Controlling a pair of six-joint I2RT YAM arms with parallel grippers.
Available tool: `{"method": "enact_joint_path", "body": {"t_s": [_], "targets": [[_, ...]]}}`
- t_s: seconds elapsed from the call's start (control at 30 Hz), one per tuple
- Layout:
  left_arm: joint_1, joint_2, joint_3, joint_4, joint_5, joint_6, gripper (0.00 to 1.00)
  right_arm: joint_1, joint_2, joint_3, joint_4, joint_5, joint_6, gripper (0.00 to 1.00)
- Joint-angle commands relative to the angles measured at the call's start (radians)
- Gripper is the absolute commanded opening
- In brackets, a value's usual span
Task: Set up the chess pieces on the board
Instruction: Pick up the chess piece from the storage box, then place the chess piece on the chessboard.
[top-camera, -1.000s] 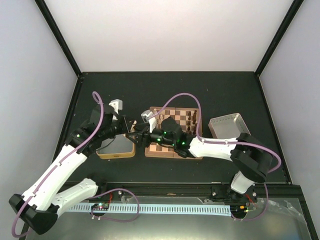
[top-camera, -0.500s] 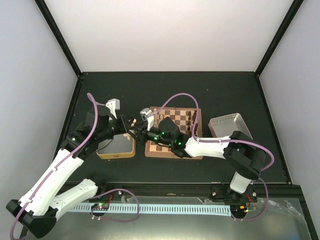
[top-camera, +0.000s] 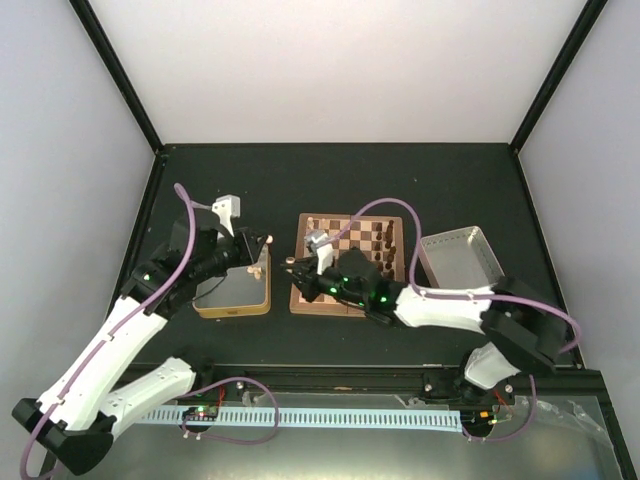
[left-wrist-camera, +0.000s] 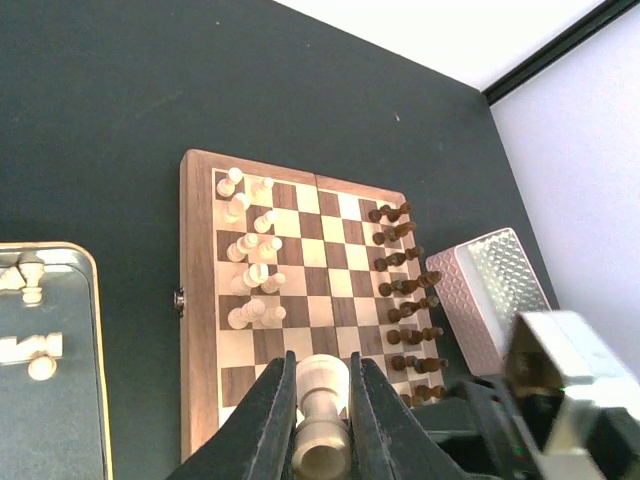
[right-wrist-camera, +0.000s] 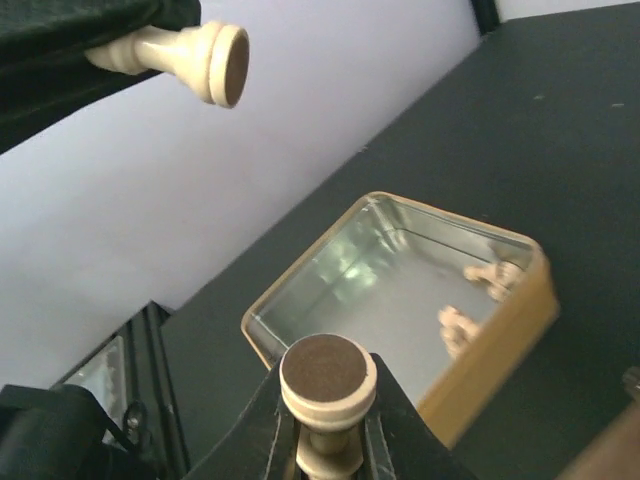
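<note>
The board (left-wrist-camera: 300, 300) lies between the tin and the tray, also seen in the top view (top-camera: 350, 285). Pale chess pieces (left-wrist-camera: 250, 250) stand along its left side and dark ones (left-wrist-camera: 405, 290) along its right. My left gripper (left-wrist-camera: 322, 400) is shut on a pale rook-like piece (left-wrist-camera: 322, 385); in the top view it hovers over the tin's right edge (top-camera: 262, 243). My right gripper (right-wrist-camera: 325, 420) is shut on a pale piece (right-wrist-camera: 328, 375) whose dark felt base faces the camera, and it sits by the middle of the board's left edge. The left gripper's piece (right-wrist-camera: 185, 55) shows at the upper left of the right wrist view.
A gold-tan tin (top-camera: 235, 300) left of the board holds a few loose pale pieces (right-wrist-camera: 480, 290). A silver-grey tray (top-camera: 460, 255) stands right of the board. The right arm's wrist (left-wrist-camera: 560, 380) fills the lower right of the left wrist view.
The right gripper was open close to the left gripper over the tin's edge; it has shut on a pale piece and drawn back right to the middle of the board's left edge. The left arm shifted back slightly.
</note>
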Motion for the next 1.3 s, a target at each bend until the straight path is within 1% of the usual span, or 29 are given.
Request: {"method": "enact_joint_path", "body": {"t_s": [0.0, 0.1, 0.23, 0.37, 0.53, 0.77, 1.0, 1.27], "targets": [[-0.010, 0.058, 0.048, 0.005, 0.016, 0.060, 0.09, -0.013, -0.188, -0.079, -0.137, 0.212, -0.044, 0.01], [-0.043, 0.150, 0.033, -0.005, 0.022, 0.081, 0.10, -0.032, -0.297, -0.100, -0.311, 0.354, -0.019, 0.01], [-0.140, 0.284, 0.010, -0.014, -0.014, 0.081, 0.10, -0.067, -0.403, -0.120, -0.490, 0.510, 0.042, 0.01], [-0.232, 0.406, -0.011, -0.022, -0.063, 0.062, 0.10, -0.107, -0.476, -0.152, -0.609, 0.558, 0.112, 0.02], [-0.293, 0.532, -0.030, 0.012, -0.077, 0.033, 0.10, -0.140, -0.529, -0.206, -0.621, 0.543, 0.156, 0.03], [-0.319, 0.661, -0.040, 0.057, -0.088, 0.029, 0.10, -0.152, -0.535, -0.214, -0.631, 0.527, 0.162, 0.03], [-0.321, 0.722, -0.043, 0.069, -0.124, 0.030, 0.12, -0.159, -0.539, -0.214, -0.635, 0.525, 0.164, 0.03], [-0.321, 0.738, -0.043, 0.069, -0.178, 0.030, 0.12, -0.162, -0.537, -0.220, -0.637, 0.512, 0.174, 0.04]]}}
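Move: My left hand already holds a white piece. The corner square nearest me at the board's left is about 9 cm to its right, 1 cm back and 25 cm down. The nearest white pieces stand some 10 cm farther out than that square, and the storage box is about 12 cm left, 2 cm ahead of my left hand. My right hand holds another white piece. From it, the corner square is roughly 4 cm right, 1 cm back, and the black pieces are 25 cm right, 9 cm ahead. I swing my left hand down about 22 cm and some 9 cm to the right, keeping my grip and tipping the fingers steeply downward, until the white piece is at the near-left corner square. To clear the way, my right hand backs off 20 cm to the right towards the black pieces, a little forward and down, turning clockwise some 40 degrees with its own piece still pinched, then waits. ##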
